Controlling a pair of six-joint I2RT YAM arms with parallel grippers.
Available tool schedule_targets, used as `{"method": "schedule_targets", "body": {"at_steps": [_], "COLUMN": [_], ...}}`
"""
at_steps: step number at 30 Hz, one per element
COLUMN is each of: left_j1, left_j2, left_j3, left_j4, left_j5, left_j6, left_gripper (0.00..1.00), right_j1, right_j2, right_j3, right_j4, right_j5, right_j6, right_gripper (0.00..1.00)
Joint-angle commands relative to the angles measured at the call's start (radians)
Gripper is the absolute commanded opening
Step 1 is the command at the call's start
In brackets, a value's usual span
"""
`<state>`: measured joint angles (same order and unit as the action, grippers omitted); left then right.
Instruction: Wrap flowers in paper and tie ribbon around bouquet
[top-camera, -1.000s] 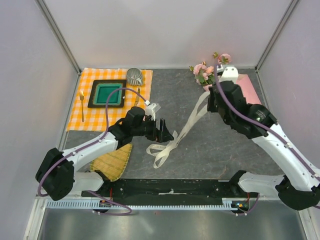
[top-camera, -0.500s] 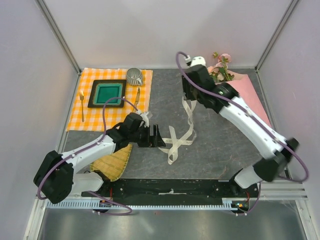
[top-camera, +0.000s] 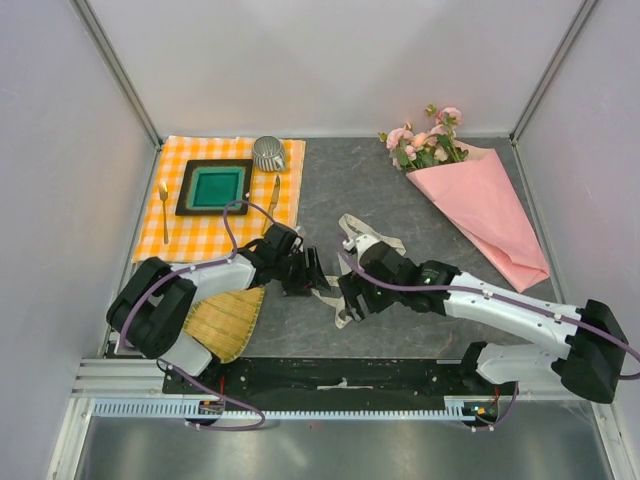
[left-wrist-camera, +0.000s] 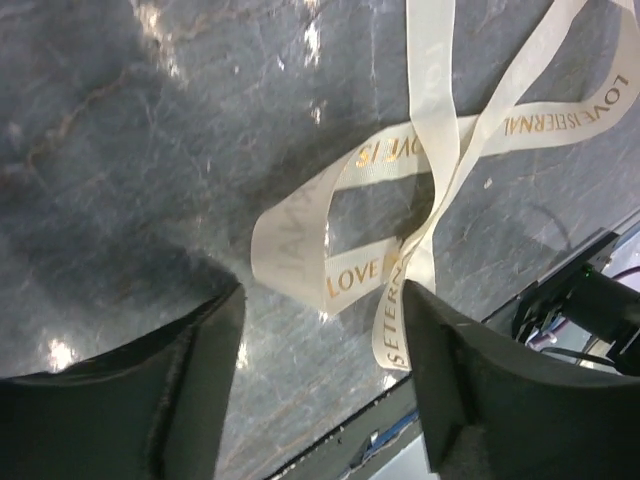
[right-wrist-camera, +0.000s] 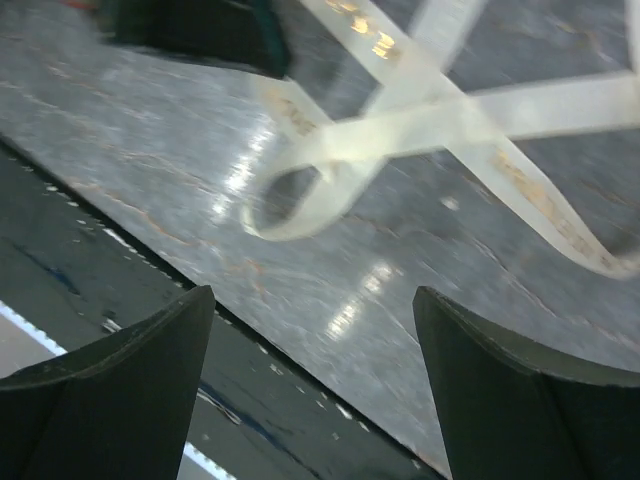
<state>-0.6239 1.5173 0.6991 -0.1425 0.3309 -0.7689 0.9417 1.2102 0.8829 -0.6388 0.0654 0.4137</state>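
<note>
The bouquet lies at the back right: pale pink flowers (top-camera: 425, 146) stick out of a pink paper (top-camera: 487, 212) cone. A cream ribbon (top-camera: 352, 230) with gold lettering lies loosely looped on the grey table's middle, apart from the bouquet. My left gripper (top-camera: 322, 280) is open low over the ribbon's near loops (left-wrist-camera: 400, 200), and one ribbon end rests against its right finger (left-wrist-camera: 470, 390). Just right of it, my right gripper (top-camera: 345, 300) is open and holds nothing. The ribbon (right-wrist-camera: 400, 130) crosses the table beyond its fingertips.
An orange-checked cloth (top-camera: 170, 240) at back left carries a green tray (top-camera: 214, 187), a metal cup (top-camera: 268, 152) and gold cutlery (top-camera: 163, 205). A woven bamboo mat (top-camera: 225, 322) lies under the left arm. The black base strip (top-camera: 340, 375) runs along the near edge.
My right arm swung from the bouquet down to the table's middle and opened, letting go of the ribbon. The ribbon dropped from a stretched line into loose loops. My left gripper came down low over the table.
</note>
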Motion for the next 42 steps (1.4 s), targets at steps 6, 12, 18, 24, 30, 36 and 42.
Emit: {"method": "schedule_targets", "body": {"at_steps": [6, 12, 18, 24, 30, 36, 42], "left_j1": [-0.008, -0.004, 0.126, 0.359, 0.608, 0.702, 0.704], "left_j2": [0.08, 0.026, -0.142, -0.321, -0.373, -0.44, -0.46], "left_j3": [0.01, 0.005, 0.058, 0.316, 0.407, 0.494, 0.412], "left_j4": [0.072, 0.049, -0.07, -0.313, -0.436, -0.413, -0.304], "left_j5": [-0.07, -0.128, -0.206, -0.435, -0.437, -0.633, -0.621], "left_j6": [0.002, 0.005, -0.03, 0.008, -0.11, -0.103, -0.041], "left_gripper": [0.41, 0.1, 0.01, 0.01, 0.01, 0.01, 0.01], "right_j1": [0.167, 0.195, 0.078, -0.572, -1.108, -1.164, -1.259], "right_j2": [0.248, 0.313, 0.21, -0.222, -0.301, -0.134, -0.257], "right_j3": [0.001, -0.041, 0.036, 0.082, 0.23, 0.488, 0.288], "right_j4": [0.301, 0.309, -0.082, -0.272, -0.301, -0.374, -0.281], "right_j5": [0.005, 0.123, 0.649, 0.711, 0.713, 1.207, 1.217], "right_j6": [-0.012, 0.039, 0.365, 0.395, 0.213, 0.191, 0.137], "right_gripper": [0.87, 0.57, 0.0, 0.0, 0.0, 0.0, 0.0]}}
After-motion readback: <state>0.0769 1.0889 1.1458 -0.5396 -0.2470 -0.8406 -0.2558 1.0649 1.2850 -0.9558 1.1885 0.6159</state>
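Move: The left hand is open almost on the ribbon: the strand it will pinch is about 2 cm ahead, in line sideways and 2 cm below. The woven pad lies some 19 cm to its left and 7 cm back, the knife 10 cm left and 20 cm ahead. From the open right hand, its ribbon strand is roughly 5 cm left, 2 cm back and 8 cm down; the pink paper lies about 23 cm right and 24 cm ahead. Both hands first settle onto the ribbon and pinch it, the left easing slightly forward and down, the right shifting left and sinking about 8 cm. Then they swing apart and up, the left going left, up and forward over the placemat while turning counter-clockwise, the right sweeping some 50 cm right and up past the pink paper, turning clockwise, both keeping their hold. ##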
